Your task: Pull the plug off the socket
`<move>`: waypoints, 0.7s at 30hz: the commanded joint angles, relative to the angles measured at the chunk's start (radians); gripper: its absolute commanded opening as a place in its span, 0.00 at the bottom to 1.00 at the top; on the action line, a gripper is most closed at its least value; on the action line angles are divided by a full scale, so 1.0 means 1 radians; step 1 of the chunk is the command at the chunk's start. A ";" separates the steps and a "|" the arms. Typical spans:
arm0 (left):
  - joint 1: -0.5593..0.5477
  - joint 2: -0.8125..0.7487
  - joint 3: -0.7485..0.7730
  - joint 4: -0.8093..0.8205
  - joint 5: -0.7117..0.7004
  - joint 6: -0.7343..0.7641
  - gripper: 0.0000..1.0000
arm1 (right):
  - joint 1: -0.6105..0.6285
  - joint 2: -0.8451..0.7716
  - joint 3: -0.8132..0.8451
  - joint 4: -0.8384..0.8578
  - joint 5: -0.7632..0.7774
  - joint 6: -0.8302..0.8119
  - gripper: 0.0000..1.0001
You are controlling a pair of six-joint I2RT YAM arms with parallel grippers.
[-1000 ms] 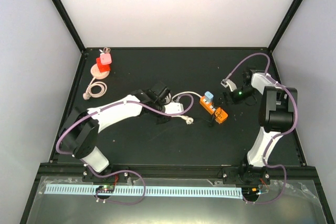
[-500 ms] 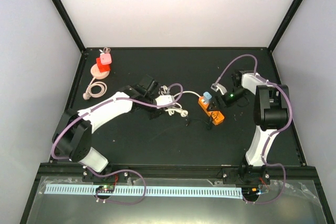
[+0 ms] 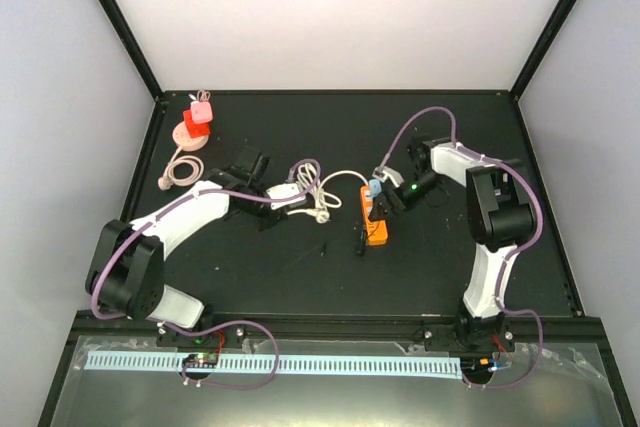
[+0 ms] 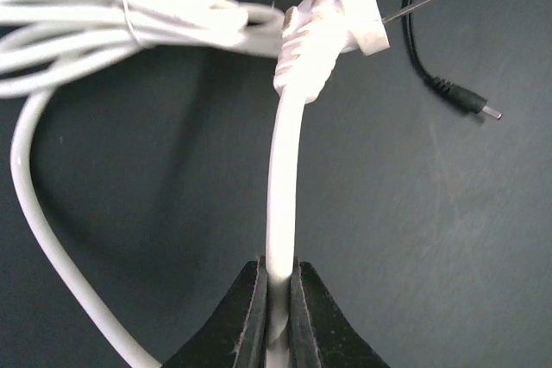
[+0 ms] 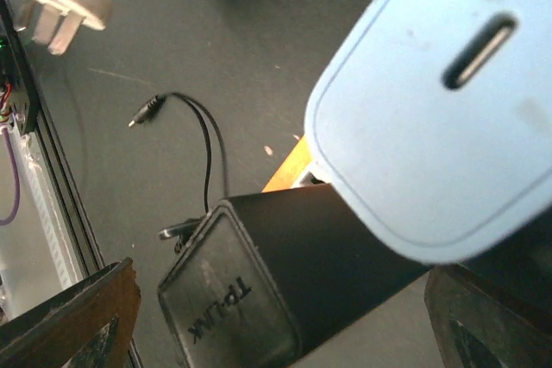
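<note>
An orange socket strip (image 3: 376, 225) lies mid-table, its edge showing in the right wrist view (image 5: 291, 164). A light blue adapter (image 5: 431, 101) and a black TP-LINK plug (image 5: 259, 290) are both plugged into it. My right gripper (image 5: 280, 303) is open, with one finger on either side of the black plug; from above it sits over the strip's middle. My left gripper (image 4: 278, 299) is shut on a white cord (image 4: 285, 178). That cord ends in a white plug (image 4: 345, 15) with bare prongs, lying free on the mat (image 3: 322, 214).
A thin black lead with a barrel jack (image 4: 470, 108) runs from the black plug across the mat. The white cord's slack is tied in a bundle (image 4: 129, 28). At the back left stand a pink and red adapter stack (image 3: 196, 117) and a coiled beige cable (image 3: 180, 167).
My left arm drew back to the left with the white cord, and the orange strip slid left and turned. My right gripper followed it left, ending over the plugs.
</note>
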 commanded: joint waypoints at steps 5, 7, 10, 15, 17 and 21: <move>0.129 -0.083 -0.104 -0.003 -0.045 0.149 0.03 | 0.135 0.065 0.069 0.070 -0.052 0.085 0.93; 0.163 -0.089 -0.121 0.001 -0.045 0.173 0.04 | 0.164 0.080 0.086 0.082 -0.059 0.099 0.93; 0.194 -0.087 -0.139 0.011 -0.069 0.189 0.04 | 0.201 0.099 0.106 0.102 -0.079 0.120 0.93; 0.233 -0.074 -0.155 0.031 -0.071 0.204 0.06 | 0.246 0.097 0.111 0.148 -0.124 0.148 0.94; 0.242 -0.063 -0.159 0.042 -0.074 0.206 0.07 | 0.256 0.092 0.113 0.155 -0.140 0.145 0.95; 0.242 -0.032 -0.169 0.076 -0.097 0.206 0.09 | 0.259 0.074 0.105 0.168 -0.189 0.139 0.95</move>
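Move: The black adapter on the orange power strip stands between my right hand's spread fingers, about 2 cm to the left of its hand point and a centimetre lower. The blue plug is some 4 cm ahead and 1 cm left of that hand, about level in height; the white plug is about 14 cm left, 1 cm back and 4 cm lower. My left hand already grips the white cord: its white plug lies roughly 9 cm right, level fore and aft and 5 cm lower, its coil 8 cm right, 6 cm ahead and 6 cm lower. Both my hands travel left together, about 9 cm each. My right keeps its fingers wide around the black adapter, shoving the strip along while edging back a couple of centimetres and turning slightly counter-clockwise; my left drags the pinched cord over towards bare table, sinking nearly 4 cm as its fingertips swing left, the cord still between them. ##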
